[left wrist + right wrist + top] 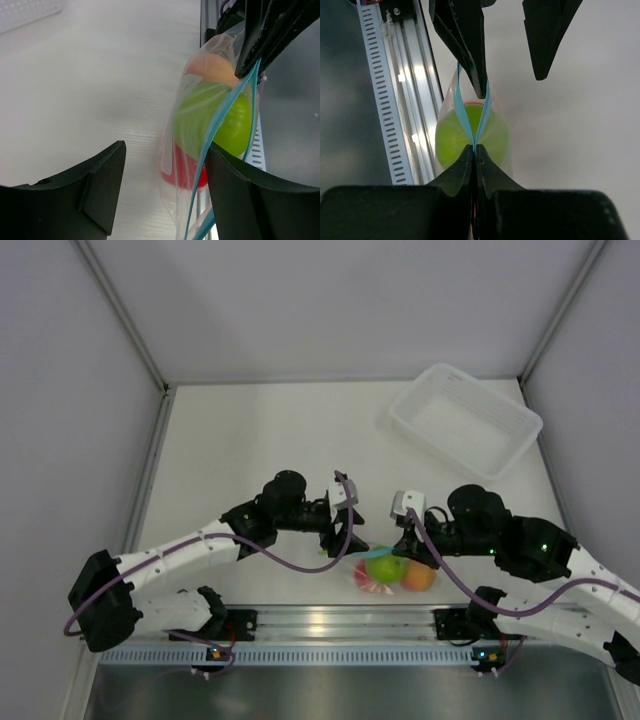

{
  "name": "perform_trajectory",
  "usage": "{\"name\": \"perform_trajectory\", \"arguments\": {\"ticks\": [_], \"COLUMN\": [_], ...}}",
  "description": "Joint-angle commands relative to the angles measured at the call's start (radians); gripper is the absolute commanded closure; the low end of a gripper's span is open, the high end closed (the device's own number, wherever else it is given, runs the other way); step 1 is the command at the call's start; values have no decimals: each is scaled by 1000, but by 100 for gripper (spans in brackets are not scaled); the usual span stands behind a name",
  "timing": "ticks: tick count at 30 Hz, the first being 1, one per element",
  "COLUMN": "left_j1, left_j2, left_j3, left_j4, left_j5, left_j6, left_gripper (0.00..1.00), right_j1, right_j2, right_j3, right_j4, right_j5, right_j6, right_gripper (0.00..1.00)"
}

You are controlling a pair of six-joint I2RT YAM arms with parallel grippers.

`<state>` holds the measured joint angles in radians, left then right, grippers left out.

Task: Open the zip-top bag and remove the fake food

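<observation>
The zip-top bag point(388, 573) hangs near the table's front edge, just above the surface. It holds the fake food: a lime green fruit point(220, 120), a red one point(182, 172) and an orange-peach one point(212, 67). My right gripper point(474, 148) is shut on one end of the light blue zip strip point(462, 112). The strip's two sides are spread apart into a narrow mouth. My left gripper point(166, 145) is open. One of its fingers point(470, 55) reaches into that mouth and the other finger point(545, 35) is outside, so one bag wall lies between them.
A translucent white bin point(465, 420) sits at the back right of the table. The metal rail point(330, 622) that carries the arm bases runs just in front of the bag. White walls enclose the table on three sides.
</observation>
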<state>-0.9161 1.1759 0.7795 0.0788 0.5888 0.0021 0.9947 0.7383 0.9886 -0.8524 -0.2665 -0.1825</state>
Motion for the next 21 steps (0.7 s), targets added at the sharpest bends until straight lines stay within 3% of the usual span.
{"name": "perform_trajectory", "arguments": {"ticks": [1, 5, 8, 9, 11, 14, 15, 17, 18, 21], "left_j1": [-3, -3, -3, -3, -4, -6, -6, -6, -6, -6], "left_j2": [2, 22, 44, 41, 36, 25, 21, 7, -1, -22], "left_j3": [30, 43, 60, 58, 52, 69, 70, 64, 60, 55], "left_j4": [64, 65, 65, 67, 82, 82, 82, 82, 79, 56], "left_j5": [75, 98, 95, 89, 59, -68, -126, -296, -354, -542], "left_j6": [1, 1, 2, -28, -54, -108, -131, -200, -226, -325], "left_gripper": [31, 34, 74, 95, 100, 100, 100, 100, 100, 100], "right_j1": [12, 12, 12, 12, 12, 12, 10, 12, 12, 12], "right_j2": [-34, -40, -43, -46, -50, -65, -68, -88, -96, -109], "right_j3": [-2, 4, 12, 7, -2, -16, -33, -57, -77, -91], "right_j4": [95, 99, 116, 124, 130, 176, 191, 249, 268, 358], "right_j5": [18, 26, 32, 35, 64, 113, 137, 182, 244, 389], "right_j6": [1, 2, 6, 11, 23, 61, 73, 124, 165, 267], "right_gripper": [100, 100, 100, 100, 100, 100, 86, 74, 50, 34]}}
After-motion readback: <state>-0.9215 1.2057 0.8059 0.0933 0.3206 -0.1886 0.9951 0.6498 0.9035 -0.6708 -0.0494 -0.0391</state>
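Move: The bag's blue zip lip runs by the open left gripper, its pinch spot about 2 cm back and 1 cm right of the hand point, at nearly the same height. Below hang the green apple, some 4 cm back, 4 cm right and 7 down, and the red fruit, about 5 cm back, 1 cm right and 9 down. From the right hand, already pinching the zip, that spot lies roughly 6 cm left and 2 ahead; the orange is 4 cm right, 2 back and 8 down. Ease the left gripper back under 1 cm, close it fully on the near blue zip lip, then carry it forward about 5 cm, turning some 15 degrees counter-clockwise. Once the left has shut, open the right fingers and let the zip go, moving that hand forward 3 to 4 cm and slightly up while turning it clockwise. ##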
